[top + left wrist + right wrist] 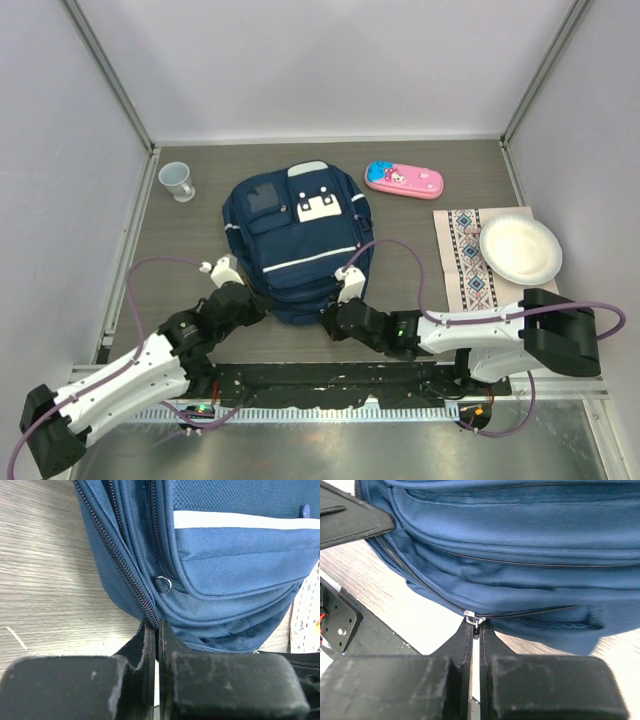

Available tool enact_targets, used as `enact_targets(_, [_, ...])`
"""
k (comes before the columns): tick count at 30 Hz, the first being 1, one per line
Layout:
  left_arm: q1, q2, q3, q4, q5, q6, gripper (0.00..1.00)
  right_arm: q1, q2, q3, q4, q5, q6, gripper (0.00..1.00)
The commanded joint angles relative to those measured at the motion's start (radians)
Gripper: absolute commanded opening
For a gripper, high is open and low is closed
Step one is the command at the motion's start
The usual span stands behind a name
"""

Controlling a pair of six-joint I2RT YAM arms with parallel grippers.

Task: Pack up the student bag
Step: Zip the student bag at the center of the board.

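The student bag (300,235), a navy backpack with white stripe trim, lies flat mid-table with its front pockets up. My left gripper (258,303) is at its near left edge. In the left wrist view this gripper (156,629) is shut on the zipper track (125,570) at the edge of the bag (225,570). A small metal ring pull (163,584) hangs free just above. My right gripper (330,318) is at the bag's near right edge. In the right wrist view it (476,630) is shut on a silver zipper pull (475,618) of the bag (520,545).
A pale cup (177,181) stands at the far left. A pink pencil case (403,180) lies beyond the bag on the right. A patterned placemat (462,262) with a white plate (520,250) on it is at the right. Walls enclose the table.
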Motion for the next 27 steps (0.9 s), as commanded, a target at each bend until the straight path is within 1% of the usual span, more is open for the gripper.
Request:
enact_targets(1, [0.035,-0.105,0.054,-0.147,-0.194,0.088,0.00,-0.042,-0.071,-0.039,-0.098,0.103,0.002,0.01])
enact_targets(4, [0.054,-0.156,0.058,-0.204,-0.198,0.091,0.00,-0.102,-0.109,-0.061,-0.111,0.081,-0.011,0.01])
enact_targets(9, [0.058,-0.220,0.084,-0.279,-0.214,0.097,0.00,-0.162,-0.160,-0.081,-0.114,0.057,-0.069,0.01])
enact_targets(10, [0.058,-0.223,0.089,-0.288,-0.212,0.097,0.06,-0.164,-0.169,-0.079,-0.111,0.047,-0.080,0.01])
enact_targets(11, [0.058,-0.226,0.095,-0.291,-0.197,0.097,0.22,-0.164,-0.170,-0.075,-0.108,0.038,-0.098,0.01])
enact_targets(12, [0.058,-0.230,0.103,-0.291,-0.188,0.085,0.45,-0.164,-0.172,-0.072,-0.099,0.031,-0.101,0.01])
enact_targets(13, [0.058,-0.234,0.107,-0.287,-0.174,0.076,0.61,-0.164,-0.173,-0.072,-0.091,0.023,-0.098,0.01])
enact_targets(14, [0.058,-0.236,0.112,-0.276,-0.145,0.070,0.66,-0.164,-0.166,-0.075,-0.079,0.008,-0.095,0.01])
enact_targets(15, [0.058,-0.237,0.112,-0.267,-0.129,0.050,0.75,-0.164,-0.161,-0.079,-0.052,-0.003,-0.086,0.01])
enact_targets(16, [0.058,-0.237,0.117,-0.252,-0.115,0.033,0.95,-0.164,-0.155,-0.084,-0.033,-0.012,-0.080,0.01])
enact_targets(17, [0.058,-0.240,0.121,-0.244,-0.103,0.021,1.00,-0.164,-0.143,-0.096,-0.015,-0.029,-0.072,0.01])
enact_targets(22, [0.058,-0.242,0.117,-0.184,0.042,-0.077,1.00,-0.164,-0.108,-0.110,0.044,-0.054,-0.031,0.01])
enact_targets(25, [0.034,-0.233,0.063,-0.104,0.114,-0.149,1.00,-0.162,-0.106,-0.119,0.070,-0.065,-0.029,0.01])
enact_targets(27, [0.002,-0.208,0.034,-0.074,0.106,-0.180,1.00,-0.162,-0.106,-0.121,0.076,-0.066,-0.034,0.01])
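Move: The left gripper already pinches the zipped edge at the bag's lower left corner; the zip pull lies about 14 cm to its right and 3 cm back, near its height. The right gripper, already holding the zip pull, has the bag's lower right corner about 8 cm to its right and 4 cm ahead, roughly level; the middle of the white stripe is some 14 cm ahead and 4 cm left of it, slightly higher. Draw the zip pull with the shut right gripper about 5 cm right and 3 cm forward towards the bag's lower right corner, rising slightly, then sinking about 2 cm. Meanwhile lift the left gripper some 5 cm while pulling it left, away from the right hand; midway open it wide to let go of the edge, then swing it back right, still rising. ##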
